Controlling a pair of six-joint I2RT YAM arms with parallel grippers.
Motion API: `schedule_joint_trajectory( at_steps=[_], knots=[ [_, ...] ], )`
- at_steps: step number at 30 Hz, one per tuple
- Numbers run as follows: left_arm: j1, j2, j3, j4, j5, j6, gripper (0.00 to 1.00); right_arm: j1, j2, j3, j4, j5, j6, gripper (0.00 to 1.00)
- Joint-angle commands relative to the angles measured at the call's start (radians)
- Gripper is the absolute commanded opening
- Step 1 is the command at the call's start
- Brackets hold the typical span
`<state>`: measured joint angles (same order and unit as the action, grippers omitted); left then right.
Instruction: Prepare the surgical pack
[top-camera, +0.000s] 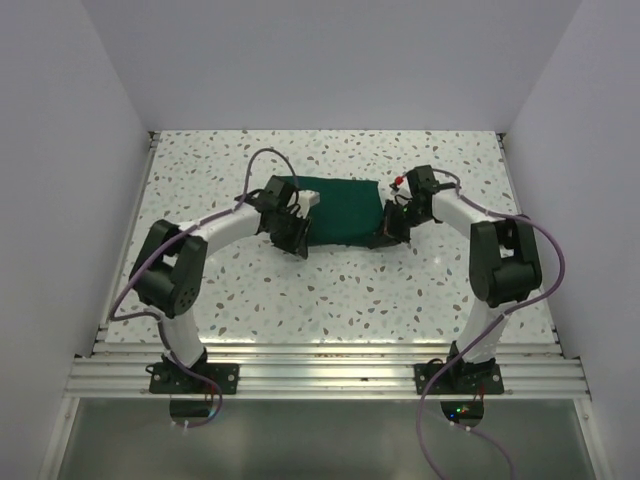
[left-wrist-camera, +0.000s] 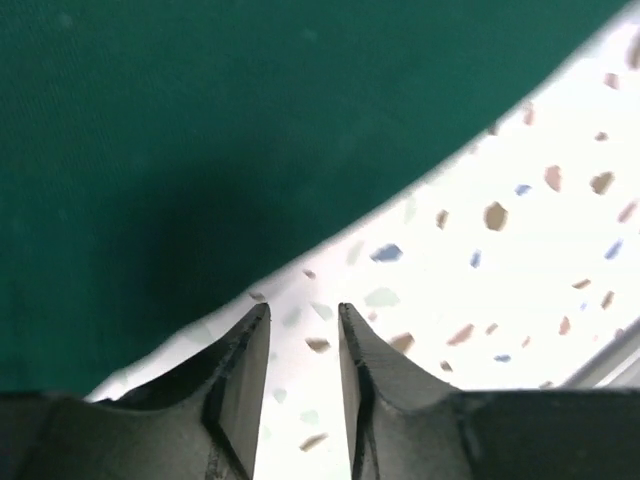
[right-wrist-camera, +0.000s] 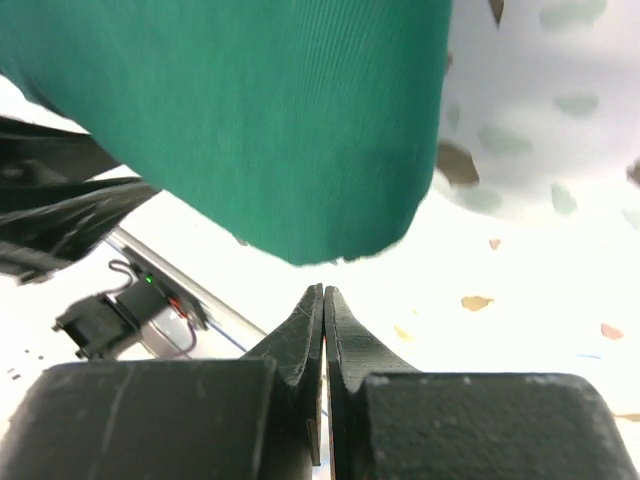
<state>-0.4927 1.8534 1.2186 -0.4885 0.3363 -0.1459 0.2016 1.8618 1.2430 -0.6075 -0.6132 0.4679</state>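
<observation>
The surgical pack (top-camera: 345, 208) shows as a dark green cloth lying flat on the speckled table, between the two arms. My left gripper (top-camera: 297, 238) is at its left end. In the left wrist view this gripper (left-wrist-camera: 303, 312) is open, with only bare table in the gap, and the green cloth (left-wrist-camera: 200, 150) lies just beyond the fingertips. My right gripper (top-camera: 388, 232) is at the cloth's right end. In the right wrist view it (right-wrist-camera: 323, 291) is shut on nothing, a little short of the cloth's rounded corner (right-wrist-camera: 300, 140).
The speckled table (top-camera: 330, 290) has white walls at the left, right and back. An aluminium rail (top-camera: 330, 375) carrying both arm bases runs along its near edge. The left arm (right-wrist-camera: 50, 210) and a small electronics board (right-wrist-camera: 120, 315) show in the right wrist view.
</observation>
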Motion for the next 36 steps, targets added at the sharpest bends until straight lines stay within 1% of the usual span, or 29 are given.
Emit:
schedule_joint_trajectory(
  at_steps=[1, 4, 7, 9, 10, 11, 12, 13, 15, 16, 18, 19, 20, 22, 23, 24, 25, 26, 27, 28, 30, 31, 32, 33, 34, 35, 36],
  knots=[
    [-0.006, -0.149, 0.002, -0.035, 0.055, -0.013, 0.39, -0.011, -0.09, 0.041, -0.103, 0.041, -0.075, 0.0],
    [-0.006, -0.187, 0.009, -0.019, 0.067, -0.053, 0.41, -0.019, -0.105, 0.067, -0.127, 0.076, -0.089, 0.0],
    [-0.004, -0.194, 0.033, -0.025, 0.06, -0.076, 0.35, -0.024, -0.09, 0.11, -0.15, 0.089, -0.092, 0.0],
    [0.002, -0.219, 0.047, -0.024, 0.023, -0.095, 0.34, -0.027, -0.085, 0.139, -0.167, 0.099, -0.097, 0.0],
    [0.006, -0.233, 0.047, -0.016, 0.009, -0.101, 0.36, -0.025, -0.087, 0.147, -0.173, 0.105, -0.098, 0.0],
    [0.009, -0.252, 0.047, -0.012, -0.017, -0.109, 0.41, -0.025, -0.093, 0.157, -0.182, 0.128, -0.101, 0.0],
    [0.02, -0.287, 0.047, -0.004, -0.029, -0.121, 0.41, -0.025, -0.099, 0.159, -0.199, 0.142, -0.109, 0.0],
    [0.025, -0.305, 0.042, 0.002, -0.042, -0.126, 0.45, -0.025, -0.108, 0.158, -0.204, 0.157, -0.113, 0.04],
    [0.043, -0.371, 0.016, 0.014, -0.071, -0.142, 0.48, -0.027, -0.134, 0.135, -0.209, 0.167, -0.118, 0.09],
    [0.051, -0.396, 0.001, 0.031, -0.08, -0.15, 0.49, -0.027, -0.144, 0.119, -0.209, 0.165, -0.118, 0.15],
    [0.086, -0.474, -0.057, 0.06, -0.083, -0.188, 0.54, -0.025, -0.179, 0.064, -0.201, 0.155, -0.103, 0.2],
    [0.098, -0.503, -0.08, 0.068, -0.085, -0.207, 0.6, -0.024, -0.197, 0.041, -0.193, 0.153, -0.095, 0.23],
    [0.117, -0.534, -0.105, 0.079, -0.079, -0.224, 0.63, -0.025, -0.214, -0.005, -0.186, 0.152, -0.088, 0.35],
    [0.166, -0.624, -0.175, 0.103, -0.068, -0.264, 0.68, -0.024, -0.272, -0.045, -0.166, 0.167, -0.068, 0.53],
    [0.195, -0.654, -0.195, 0.105, -0.065, -0.27, 0.7, -0.025, -0.289, -0.08, -0.153, 0.173, -0.061, 0.7],
    [0.204, -0.704, -0.226, 0.097, -0.065, -0.274, 0.73, -0.025, -0.318, -0.094, -0.15, 0.187, -0.054, 0.83],
    [0.21, -0.726, -0.235, 0.088, -0.066, -0.274, 0.75, -0.024, -0.331, -0.106, -0.144, 0.187, -0.054, 0.99],
    [0.215, -0.746, -0.246, 0.081, -0.072, -0.273, 0.76, -0.025, -0.343, -0.132, -0.126, 0.184, -0.052, 0.99],
    [0.221, -0.787, -0.27, 0.074, -0.074, -0.28, 0.82, -0.025, -0.355, -0.145, -0.121, 0.187, -0.049, 0.99],
    [0.224, -0.809, -0.289, 0.077, -0.068, -0.29, 1.0, -0.025, -0.381, -0.175, -0.114, 0.2, -0.045, 0.99],
    [0.233, -0.868, -0.358, 0.1, -0.05, -0.328, 1.0, -0.024, -0.41, -0.212, -0.069, 0.204, -0.04, 0.99],
    [0.235, -0.888, -0.385, 0.135, -0.033, -0.343, 1.0, -0.025, -0.45, -0.261, -0.048, 0.202, -0.028, 0.99],
    [0.235, -0.908, -0.445, 0.155, -0.02, -0.362, 1.0, -0.022, -0.47, -0.287, 0.003, 0.196, -0.022, 0.99],
    [0.235, -0.945, -0.474, 0.206, -0.01, -0.398, 1.0, -0.022, -0.498, -0.315, 0.032, 0.194, 0.0, 0.99],
    [0.235, -0.962, -0.507, 0.232, 0.006, -0.417, 1.0, -0.021, -0.553, -0.377, 0.063, 0.197, 0.014, 0.99],
    [0.235, -0.979, -0.569, 0.261, 0.018, -0.435, 1.0, -0.021, -0.584, -0.41, 0.134, 0.191, 0.029, 0.99],
    [0.235, -1.014, -0.603, 0.336, 0.033, -0.473, 1.0, -0.022, -0.611, -0.442, 0.171, 0.187, 0.061, 0.99]
  ],
)
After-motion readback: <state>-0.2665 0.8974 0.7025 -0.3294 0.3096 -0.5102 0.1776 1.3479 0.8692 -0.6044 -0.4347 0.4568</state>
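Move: The wrapped pack, a folded green bundle, has its middle about 8 cm ahead of the left hand and 5 cm to its right, a centimetre or so lower. From the right hand that middle is roughly 7 cm ahead, 10 cm left and 3 cm down. The table around the pack is clear. Both hands leave the pack, opening wide: left up about 14 cm and leftward, right back 8 cm and rightward. ##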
